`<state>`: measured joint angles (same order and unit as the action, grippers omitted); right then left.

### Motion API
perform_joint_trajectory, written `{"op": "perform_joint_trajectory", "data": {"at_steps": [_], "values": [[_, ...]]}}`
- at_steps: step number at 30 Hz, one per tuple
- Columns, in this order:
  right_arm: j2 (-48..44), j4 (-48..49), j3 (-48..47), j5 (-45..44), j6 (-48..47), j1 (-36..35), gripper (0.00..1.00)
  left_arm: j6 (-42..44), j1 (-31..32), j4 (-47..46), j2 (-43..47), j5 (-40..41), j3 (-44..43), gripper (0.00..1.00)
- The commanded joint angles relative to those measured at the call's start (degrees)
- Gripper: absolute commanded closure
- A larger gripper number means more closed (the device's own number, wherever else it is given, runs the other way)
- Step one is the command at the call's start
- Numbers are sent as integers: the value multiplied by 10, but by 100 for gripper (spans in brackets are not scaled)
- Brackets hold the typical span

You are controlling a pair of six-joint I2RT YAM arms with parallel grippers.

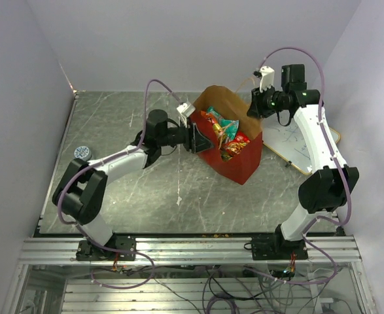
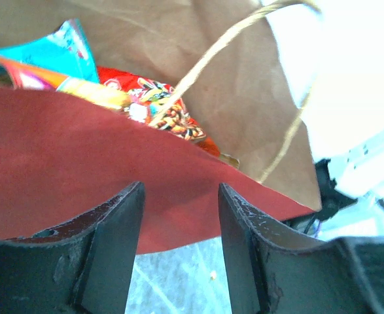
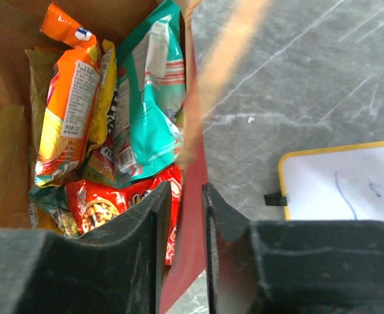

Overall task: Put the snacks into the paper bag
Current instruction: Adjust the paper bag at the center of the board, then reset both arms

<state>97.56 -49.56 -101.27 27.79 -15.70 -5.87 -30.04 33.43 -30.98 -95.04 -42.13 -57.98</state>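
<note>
The paper bag, red outside and brown inside, lies tilted open at the table's middle. Inside it are the snacks: a teal packet, an orange packet and a red packet. My left gripper is at the bag's left red wall, open, with bare table showing between its fingers. My right gripper hangs over the bag's right rim. Its jaws straddle the red wall, slightly apart and not pinching it. A tan handle loops over the opening.
A white board with a yellow frame and blue scribbles lies right of the bag, under the right arm. A small round blue-and-white object sits near the table's left edge. Grey walls close the table on three sides.
</note>
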Motion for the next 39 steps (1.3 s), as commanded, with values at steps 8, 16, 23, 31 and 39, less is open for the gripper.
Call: {"op": "perform_joint_trajectory", "data": {"at_steps": [8, 16, 23, 31, 39], "values": [[-7, -5, -51, 9, 8, 5, 50, 372, -41, 362, 96, -142, -67, 39], [-54, -12, -35, -14, 1, 4, 24, 512, -59, 559, 139, -73, -106, 35], [-124, -7, -6, -78, -9, 5, 14, 498, -127, 610, 190, 49, -155, 30], [-213, 84, 85, -133, 71, 105, 9, 376, -203, 582, 204, 364, -236, 19], [-238, 133, 145, -207, 105, 122, 0, 301, -274, 538, 261, 430, -226, 2]]}}
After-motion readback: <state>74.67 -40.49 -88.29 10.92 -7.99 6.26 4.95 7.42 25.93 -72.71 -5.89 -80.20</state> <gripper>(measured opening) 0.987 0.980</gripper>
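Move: The paper bag's middle lies about 8 cm to the left hand's right, roughly 2 cm farther out and 9 cm lower. Inside it, the teal packet is some 6 cm ahead and 8 cm right of that hand, the red packet about level and 11 cm right. From the right hand, the bag's middle is about 8 cm back, 8 cm left and 13 cm down. The whiteboard lies 5 cm back and 22 cm right of the right hand, on the table. Contact with the bag ends on both sides. The right fingers, already parted a little at the right rim, open wide and come free, rising some 8 cm, then swinging right. The left hand leaves the left wall, lifts briefly, dips, then sweeps some 30 cm left with a smaller rise and reach forward, turning counter-clockwise about 50 degrees as its fingers spread fully. ##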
